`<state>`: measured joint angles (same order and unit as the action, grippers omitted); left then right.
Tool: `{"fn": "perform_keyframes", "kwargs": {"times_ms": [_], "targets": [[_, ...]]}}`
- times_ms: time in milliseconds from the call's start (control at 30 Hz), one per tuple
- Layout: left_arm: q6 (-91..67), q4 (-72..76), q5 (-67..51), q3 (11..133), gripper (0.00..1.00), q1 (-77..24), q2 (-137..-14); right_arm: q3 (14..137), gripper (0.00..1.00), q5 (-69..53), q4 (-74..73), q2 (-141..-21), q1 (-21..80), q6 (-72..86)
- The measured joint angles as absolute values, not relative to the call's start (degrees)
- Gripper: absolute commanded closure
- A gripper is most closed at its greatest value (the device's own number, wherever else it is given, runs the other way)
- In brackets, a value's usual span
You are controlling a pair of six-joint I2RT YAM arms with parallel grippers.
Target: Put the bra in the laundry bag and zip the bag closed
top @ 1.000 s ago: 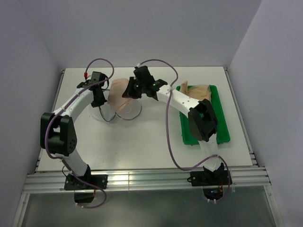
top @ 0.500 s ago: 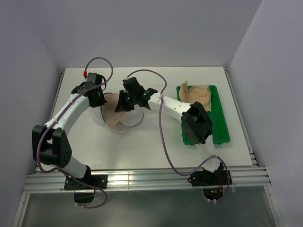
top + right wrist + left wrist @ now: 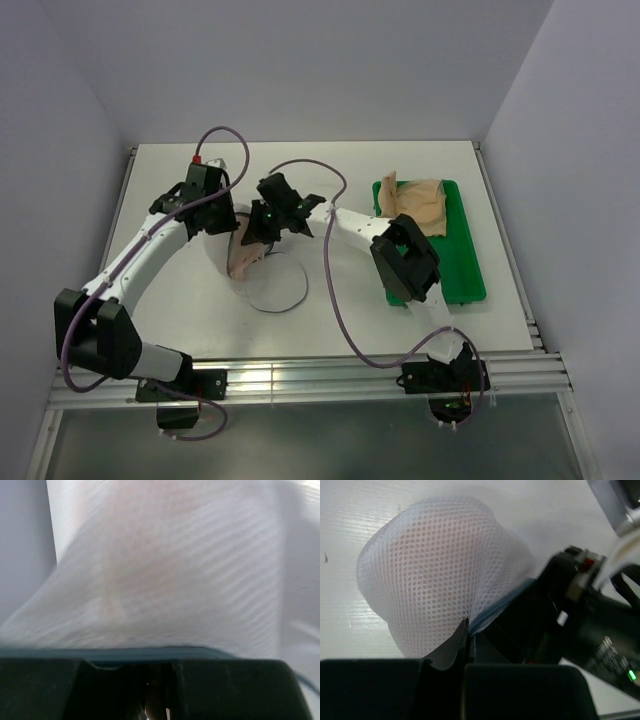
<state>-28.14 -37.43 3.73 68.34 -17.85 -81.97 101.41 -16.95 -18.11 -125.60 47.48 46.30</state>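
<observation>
The laundry bag (image 3: 278,288) is held up between my two grippers left of the table's middle, with one round mesh half lying on the table. The pale pink bra (image 3: 243,258) hangs inside the raised half. My left gripper (image 3: 222,222) is shut on the bag's grey zip rim (image 3: 495,611); in the left wrist view the gripper (image 3: 465,630) pinches the mesh dome (image 3: 435,565), pink showing through. My right gripper (image 3: 258,232) holds the bag from the right. In the right wrist view the gripper (image 3: 150,680) is shut on the rim (image 3: 150,652), blurred mesh (image 3: 175,570) beyond.
A green rectangular tray (image 3: 465,285) lies at the right with a tan-beige garment (image 3: 415,200) at its far end. The right arm's elbow hangs over the tray's left edge. White walls close in the table at the back and sides.
My right gripper has carried the bag and bra toward the near side and a little left. The free mesh half now lies flat on the table below the grippers.
</observation>
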Motion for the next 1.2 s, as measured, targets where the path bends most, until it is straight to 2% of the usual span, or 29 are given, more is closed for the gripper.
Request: {"fn": "perform_keyframes", "kwargs": {"times_ms": [233,433,800,967,1200], "targets": [[-29.41,-38.09,-3.33,64.31,1.0,-17.85,-77.01,92.36,1.0,-15.44,-9.72,-124.16,44.4,56.18],[-29.61,-38.59,-8.21,58.92,1.0,-18.17,-74.91,89.58,1.0,-12.12,-6.68,-120.62,42.17,63.37],[-32.23,-32.75,-15.05,55.86,1.0,-26.17,-73.73,85.93,1.0,-2.24,-5.74,-111.09,42.17,69.36],[-32.82,-30.22,-14.61,55.57,1.0,-29.8,-74.89,85.73,1.0,-0.86,-6.24,-111.0,42.15,71.09],[-32.69,-29.28,-8.03,52.45,1.0,-32.03,-76.77,85.73,1.0,-0.21,-8.86,-110.85,42.06,71.75]]}}
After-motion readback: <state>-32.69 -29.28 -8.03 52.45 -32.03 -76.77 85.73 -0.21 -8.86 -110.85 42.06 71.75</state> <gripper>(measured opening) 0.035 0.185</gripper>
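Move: Hanging between the two hands, the bra in the bag's mouth lies about 4 cm back, 1 cm right and 8 cm below the left hand. From the right hand it is about 2 cm back, 4 cm left and 4 cm below. The bag's round flap lies nearer the robot, some 10 cm back, 10 cm right and 10 cm below the left hand, and roughly 9 cm back, 5 cm right and 6 cm below the right. Drawing the bag's rim apart while shifting it right, both hands keep their pinch. The left comes back about 9 cm to the flap's side of the bra, then swings as far right and ends sinking some 5 cm; the right dips briefly, then goes forward and right and rises, turning some 35 degrees clockwise, the left about half that. ##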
